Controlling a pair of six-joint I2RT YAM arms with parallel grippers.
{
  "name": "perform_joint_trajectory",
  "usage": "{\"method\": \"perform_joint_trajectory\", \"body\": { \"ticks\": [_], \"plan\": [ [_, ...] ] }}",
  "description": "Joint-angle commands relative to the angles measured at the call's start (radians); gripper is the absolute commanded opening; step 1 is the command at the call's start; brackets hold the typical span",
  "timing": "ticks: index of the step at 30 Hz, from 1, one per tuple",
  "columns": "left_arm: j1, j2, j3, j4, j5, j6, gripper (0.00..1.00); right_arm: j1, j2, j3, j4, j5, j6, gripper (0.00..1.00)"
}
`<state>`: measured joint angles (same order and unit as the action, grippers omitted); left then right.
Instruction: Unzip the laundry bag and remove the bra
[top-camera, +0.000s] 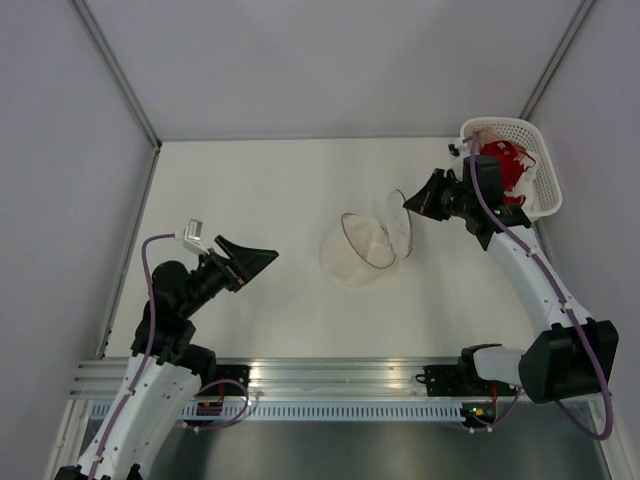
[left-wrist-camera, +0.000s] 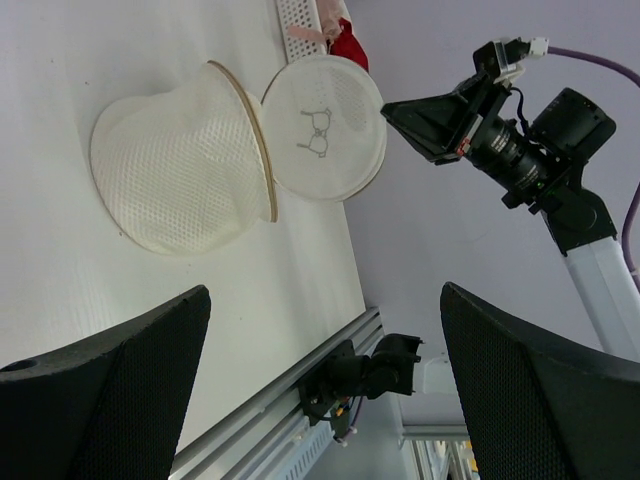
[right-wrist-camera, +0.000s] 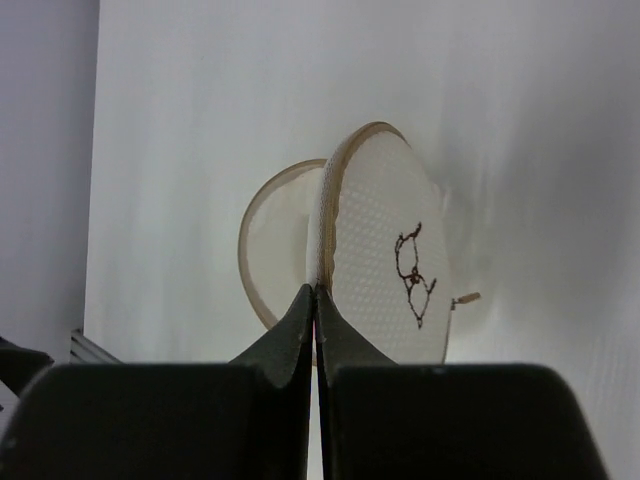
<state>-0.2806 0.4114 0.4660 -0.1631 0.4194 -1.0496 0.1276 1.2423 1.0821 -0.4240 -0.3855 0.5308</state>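
The laundry bag (top-camera: 352, 252) lies on its side mid-table, a whitish mesh dome with its mouth unzipped and nothing visible inside (left-wrist-camera: 185, 190). Its round flap (top-camera: 400, 225) stands on edge, with the dark bra drawing facing right (right-wrist-camera: 385, 250). My right gripper (top-camera: 410, 205) is shut on the flap's brownish zip rim, its tips meeting at the edge (right-wrist-camera: 316, 292). A small zip pull (right-wrist-camera: 465, 298) sticks out beside the flap. The red bra (top-camera: 505, 165) lies in the white basket. My left gripper (top-camera: 258, 258) hangs open and holds nothing, well left of the bag (left-wrist-camera: 325, 300).
A white lattice basket (top-camera: 540, 140) stands at the table's back right corner, just behind the right wrist. Grey walls close the table on the left, back and right. A metal rail (top-camera: 330, 375) with both arm bases runs along the near edge.
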Motion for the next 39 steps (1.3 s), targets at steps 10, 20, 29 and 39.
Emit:
{"method": "perform_joint_trajectory", "body": {
  "ticks": [10, 20, 29, 39],
  "plan": [
    [0.006, -0.045, -0.029, 0.004, -0.005, -0.023, 1.0, 0.254, 0.23, 0.105, 0.235, -0.052, 0.04, 0.0],
    [0.006, -0.062, -0.033, -0.007, -0.013, -0.029, 1.0, 0.382, 0.368, 0.095, 0.374, -0.078, 0.09, 0.0],
    [0.006, -0.059, -0.036, -0.004, -0.016, -0.029, 1.0, 0.434, 0.404, 0.118, 0.467, -0.202, 0.138, 0.43],
    [0.006, -0.077, -0.032, -0.007, -0.021, -0.03, 1.0, 0.411, 0.388, 0.031, 0.684, -0.378, 0.282, 0.54]
  ]
}}
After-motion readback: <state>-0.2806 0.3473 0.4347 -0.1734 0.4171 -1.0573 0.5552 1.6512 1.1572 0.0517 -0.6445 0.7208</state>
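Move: Some 10 cm to the left of the right hand, 3 cm back and roughly 14 cm below it is the laundry bag's open mouth. That hand already pinches the edge of the bag's lid, whose middle hangs about 8 cm lower, 2 cm back and 2 cm to the left. The basket with the red bra is some 28 cm to the right and 16 cm ahead. From the idle left hand, the mouth lies about 12 cm ahead, 25 cm right and 16 cm below. Swinging the pinched lid leftward over the bag's mouth, the right hand travels about 22 cm to its left, dipping some 6 cm on the way and turning roughly 30 degrees counter-clockwise. Near the end it slows, rises about 3 cm and drifts slightly back, while the fingers open to about half and let go of the lid's edge. ##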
